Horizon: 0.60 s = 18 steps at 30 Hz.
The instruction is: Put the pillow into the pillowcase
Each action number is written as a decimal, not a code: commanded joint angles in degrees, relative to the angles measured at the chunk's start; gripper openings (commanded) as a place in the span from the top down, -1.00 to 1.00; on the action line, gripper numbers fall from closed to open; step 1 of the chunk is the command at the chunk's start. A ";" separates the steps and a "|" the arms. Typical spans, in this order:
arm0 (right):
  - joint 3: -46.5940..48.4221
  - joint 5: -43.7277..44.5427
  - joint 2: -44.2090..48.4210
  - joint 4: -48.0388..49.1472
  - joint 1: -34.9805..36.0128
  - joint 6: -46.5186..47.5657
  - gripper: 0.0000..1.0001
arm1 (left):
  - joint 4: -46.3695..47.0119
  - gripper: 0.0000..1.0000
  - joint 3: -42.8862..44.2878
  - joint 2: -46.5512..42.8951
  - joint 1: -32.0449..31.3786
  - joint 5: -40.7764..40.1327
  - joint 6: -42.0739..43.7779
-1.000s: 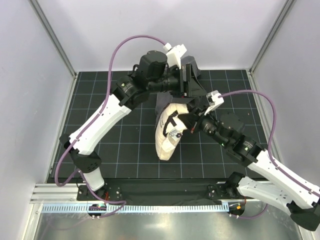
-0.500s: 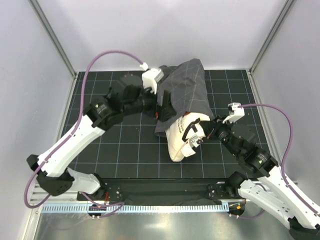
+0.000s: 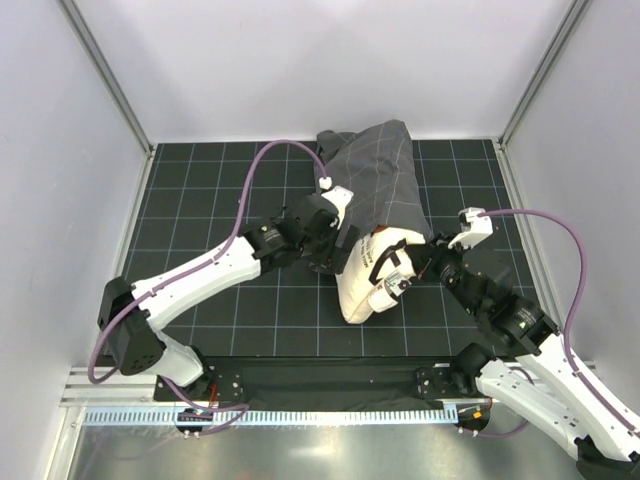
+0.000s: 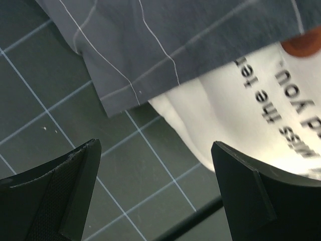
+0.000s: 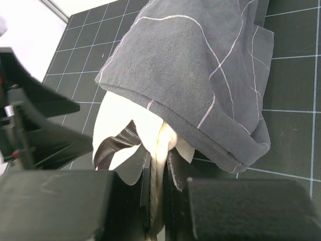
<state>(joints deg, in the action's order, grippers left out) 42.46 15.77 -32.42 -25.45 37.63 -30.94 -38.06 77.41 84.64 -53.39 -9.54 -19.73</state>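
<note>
The cream-white pillow (image 3: 362,285) lies mid-table with its far end inside the dark grey checked pillowcase (image 3: 380,185). The case covers about the far half of the pillow. My right gripper (image 3: 398,268) is shut on a fold of the pillow (image 5: 159,150) at its right side; the case's hem (image 5: 200,128) hangs just beyond the fingers. My left gripper (image 3: 335,252) is open and empty, low at the pillow's left side. In the left wrist view the case's edge (image 4: 150,55) and the pillow's lettering (image 4: 271,100) lie beyond the open fingers.
The black gridded mat (image 3: 230,300) covers the table, with grey walls on three sides. A black rail (image 3: 320,375) runs along the near edge between the arm bases. Purple cables loop above both arms.
My left gripper let go of the pillowcase and dropped down toward the near left of the pillow. The case now drapes flat over the pillow's far half. My right gripper kept its hold.
</note>
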 commanded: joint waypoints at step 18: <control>3.77 1.37 -0.10 1.55 -0.80 0.79 0.92 | 13.81 -0.01 11.88 19.59 1.61 -9.97 6.72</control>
<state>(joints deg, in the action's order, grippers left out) 42.85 15.99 -32.99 -27.57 36.93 -30.33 -28.47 84.84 102.61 -53.04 -15.09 -14.15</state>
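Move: The pillowcase's gray hem, at the left side of its mouth, lies about 7 cm ahead of the open left hand, 5 cm to its right and some 6 cm lower. The pillow's bared, printed end is roughly 7 cm right of that hand, 5 cm back and 7 cm below. From the right hand, which already grips the pillow's corner, the same hem is about 13 cm left, 5 cm ahead and 8 cm lower. The pillowcase hem is what the left hand reaches for: it goes forward about 6 cm, also to the right and down by some 5 cm each, the sinking done before the last stretch forward. Its wide-open fingers come around the gray cloth and draw in to a little over half open, not yet shut. The right hand keeps its pinch on the pillow's corner, nearly still. ##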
